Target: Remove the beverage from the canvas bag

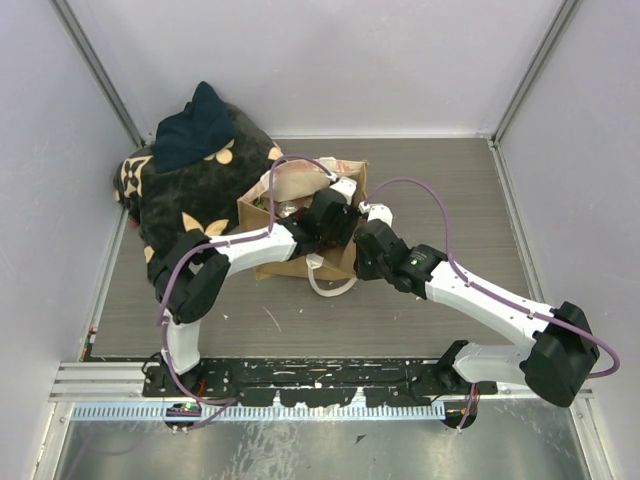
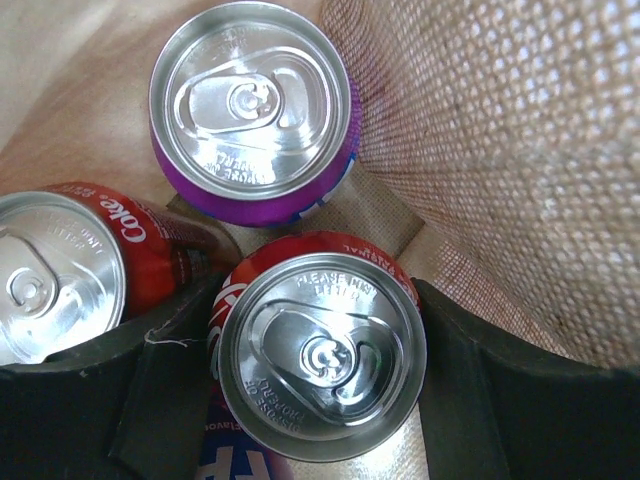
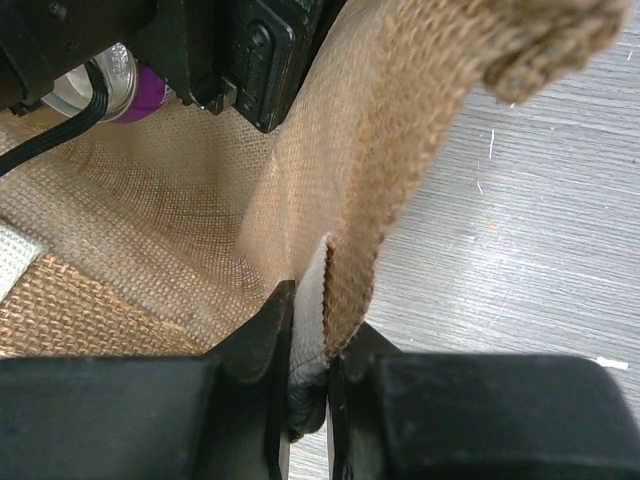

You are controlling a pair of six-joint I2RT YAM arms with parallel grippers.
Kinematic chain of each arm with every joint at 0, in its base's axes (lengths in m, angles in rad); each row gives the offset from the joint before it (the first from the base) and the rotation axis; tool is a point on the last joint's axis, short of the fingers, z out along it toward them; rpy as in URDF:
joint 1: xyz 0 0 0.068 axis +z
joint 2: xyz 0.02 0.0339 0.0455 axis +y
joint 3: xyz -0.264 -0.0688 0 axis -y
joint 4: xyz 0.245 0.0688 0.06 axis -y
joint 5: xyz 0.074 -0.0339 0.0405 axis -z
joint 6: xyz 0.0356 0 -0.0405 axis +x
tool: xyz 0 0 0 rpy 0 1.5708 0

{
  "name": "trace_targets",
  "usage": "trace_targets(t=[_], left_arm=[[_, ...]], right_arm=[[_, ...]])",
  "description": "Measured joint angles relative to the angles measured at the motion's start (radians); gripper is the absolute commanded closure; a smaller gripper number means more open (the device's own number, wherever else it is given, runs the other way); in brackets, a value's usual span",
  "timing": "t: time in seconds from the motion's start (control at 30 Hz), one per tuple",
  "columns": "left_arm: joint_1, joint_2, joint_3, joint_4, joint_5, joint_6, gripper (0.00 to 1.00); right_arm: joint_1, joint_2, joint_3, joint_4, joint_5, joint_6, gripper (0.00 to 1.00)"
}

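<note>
The tan canvas bag [image 1: 298, 264] stands mid-table. Its inner wall [image 2: 500, 150] rises beside three upright cans. A red Coke can [image 2: 322, 370] sits between the black fingers of my left gripper [image 2: 318, 305], which reaches down into the bag. The jaws are closed on either side of the can, gripping it. A purple can [image 2: 250, 100] stands beyond it and a red Coke can [image 2: 55, 275] to its left. My right gripper [image 3: 312, 325] is shut on the bag's rim [image 3: 345, 290], pinching the woven wall and its pale trim at the bag's right side [image 1: 358, 225].
A black cushion-like bundle with beige flower prints [image 1: 195, 195] lies against the bag's left, a navy cloth [image 1: 195, 125] on top. A cream handle loop [image 1: 330, 288] hangs over the bag's front. Grey enclosure walls ring the table. The left arm's body [image 3: 240, 50] crowds the bag mouth.
</note>
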Motion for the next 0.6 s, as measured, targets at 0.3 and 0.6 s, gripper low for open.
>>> trace_targets(t=[0.3, 0.6], left_arm=[[-0.001, -0.077, 0.003, -0.167, 0.017, 0.033, 1.00], [-0.008, -0.215, 0.023, -0.297, 0.021, 0.082, 1.00]], right_arm=[[0.000, 0.002, 0.000, 0.010, 0.001, -0.006, 1.00], [0.000, 0.015, 0.000, 0.020, 0.006, -0.036, 0.99]])
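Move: My left fingers already grip the held red can, its middle about 1 cm ahead and 2 cm below. The near rim's handle tab, on the way out, is some 10 cm back, 7 cm left and 4 cm up. Around it: far purple can 7 cm ahead, 1 cm right; red can 4 cm ahead, 6 cm left; near purple can 3 cm back, 5 cm left. From my right hand the held can is roughly 12 cm ahead, 3 cm left, 6 cm down. My left hand keeps its grip on the red can and eases it back and to the left, away from the far purple can, then draws it up steeply, about 6 cm in all, tilting only a few degrees. My right hand stays put, still pinching the bag's rim. ##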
